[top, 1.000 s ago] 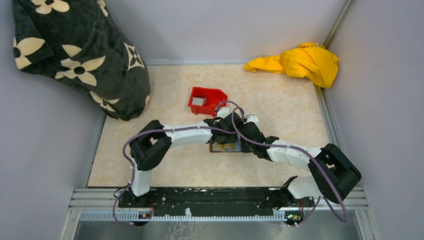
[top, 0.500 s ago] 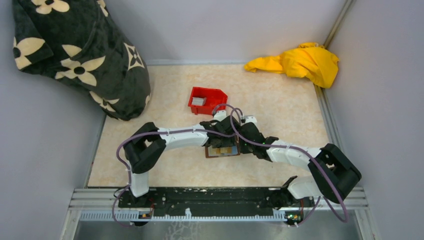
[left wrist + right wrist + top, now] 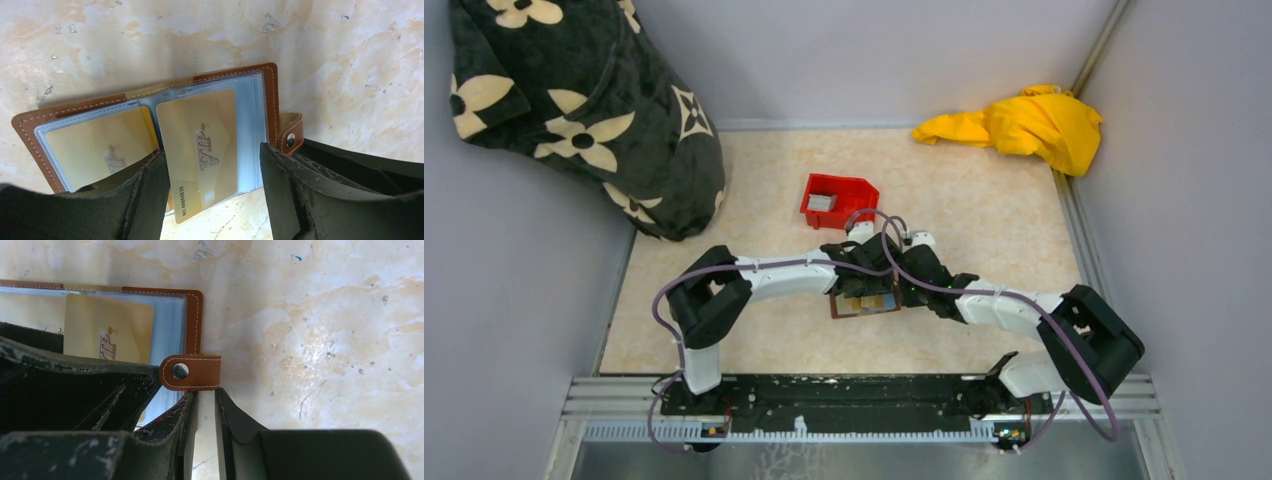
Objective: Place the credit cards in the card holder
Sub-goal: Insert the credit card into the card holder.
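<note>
The card holder (image 3: 272, 95) is a brown wallet lying open on the table, with clear sleeves inside. A gold VIP credit card (image 3: 200, 150) sits partly in its right sleeve, the lower end sticking out. A second gold card (image 3: 95, 145) fills the left sleeve. My left gripper (image 3: 212, 150) is open astride the VIP card, with a gap at its right finger. The right gripper (image 3: 205, 392) has its jaws a narrow slit apart with table showing through. Its tips meet the snap strap (image 3: 192, 372). From above, both grippers crowd over the holder (image 3: 864, 303).
A red bin (image 3: 838, 200) with grey cards inside stands just beyond the grippers. A yellow cloth (image 3: 1024, 122) lies at the back right corner, and a dark flowered bag (image 3: 574, 110) fills the back left. Grey walls close in three sides.
My left gripper's jaws have spread wider. The left arm and the card holder have shifted slightly left and toward the near edge. The right gripper holds the same narrow gap.
</note>
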Robot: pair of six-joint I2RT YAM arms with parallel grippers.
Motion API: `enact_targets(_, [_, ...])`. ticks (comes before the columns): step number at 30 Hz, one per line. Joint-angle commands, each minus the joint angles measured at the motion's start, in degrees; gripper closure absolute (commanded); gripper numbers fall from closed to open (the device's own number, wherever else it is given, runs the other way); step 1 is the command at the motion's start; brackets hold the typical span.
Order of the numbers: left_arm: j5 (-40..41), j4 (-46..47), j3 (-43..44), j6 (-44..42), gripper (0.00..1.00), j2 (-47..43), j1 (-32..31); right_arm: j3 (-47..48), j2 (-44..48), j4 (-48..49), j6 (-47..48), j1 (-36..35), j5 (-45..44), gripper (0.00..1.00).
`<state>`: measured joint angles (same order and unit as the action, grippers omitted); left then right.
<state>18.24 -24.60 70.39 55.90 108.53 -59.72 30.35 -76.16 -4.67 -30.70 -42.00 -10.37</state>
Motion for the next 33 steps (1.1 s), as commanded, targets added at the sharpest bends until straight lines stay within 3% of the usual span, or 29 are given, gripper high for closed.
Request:
enact_targets(1, [0.5, -11.3, -5.3, 0.0, 0.29, 1.7, -2.2, 1.0, -2.6, 2.8, -0.2, -0.4, 1.5, 0.79])
enact_targets(12, [-1.6, -11.3, -7.9, -1.5, 0.23, 1.2, -2.0, 1.9, -4.2, 3.7, -0.4, -1.2, 1.6, 0.79])
enact_targets(14, [-1.5, -11.0, -7.5, -2.3, 0.02, 0.8, -1.8, 2.0, -4.4, 3.7, -0.4, -1.5, 1.5, 0.79])
enact_targets(15, [-1.6, -11.0, -7.2, -2.6, 0.01, 0.7, -1.7, 2.2, -4.4, 3.7, -0.4, -1.5, 1.5, 0.79])
enact_targets(33, [-1.1, -11.3, -6.4, -3.6, 0.00, -5.3, 0.3, 2.0, -5.0, 4.4, -0.2, -1.6, 1.4, 0.79])
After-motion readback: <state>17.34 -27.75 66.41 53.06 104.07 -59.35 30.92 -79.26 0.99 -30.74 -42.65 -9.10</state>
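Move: The gold card half seated in the holder's right page lies between my open left fingers, about 1 cm ahead of the hand point, 1 cm left and 2 below. The open holder's middle is some 3 cm left of that hand and 1 cm ahead; its brown snap flap is about 5 cm right and 2 ahead. From my right hand the flap is just 1 cm ahead and 1 left, the card about 6 cm left and 2 ahead. My left hand stays low over the card and slides about 3 cm to my left and a little back, its left fingertip by the card's inner edge dragging the holder along; partway through, its fingers spread from about two-thirds to fully open. My right hand, fingers still nearly shut at the flap, follows about 2 cm left and slightly forward. ##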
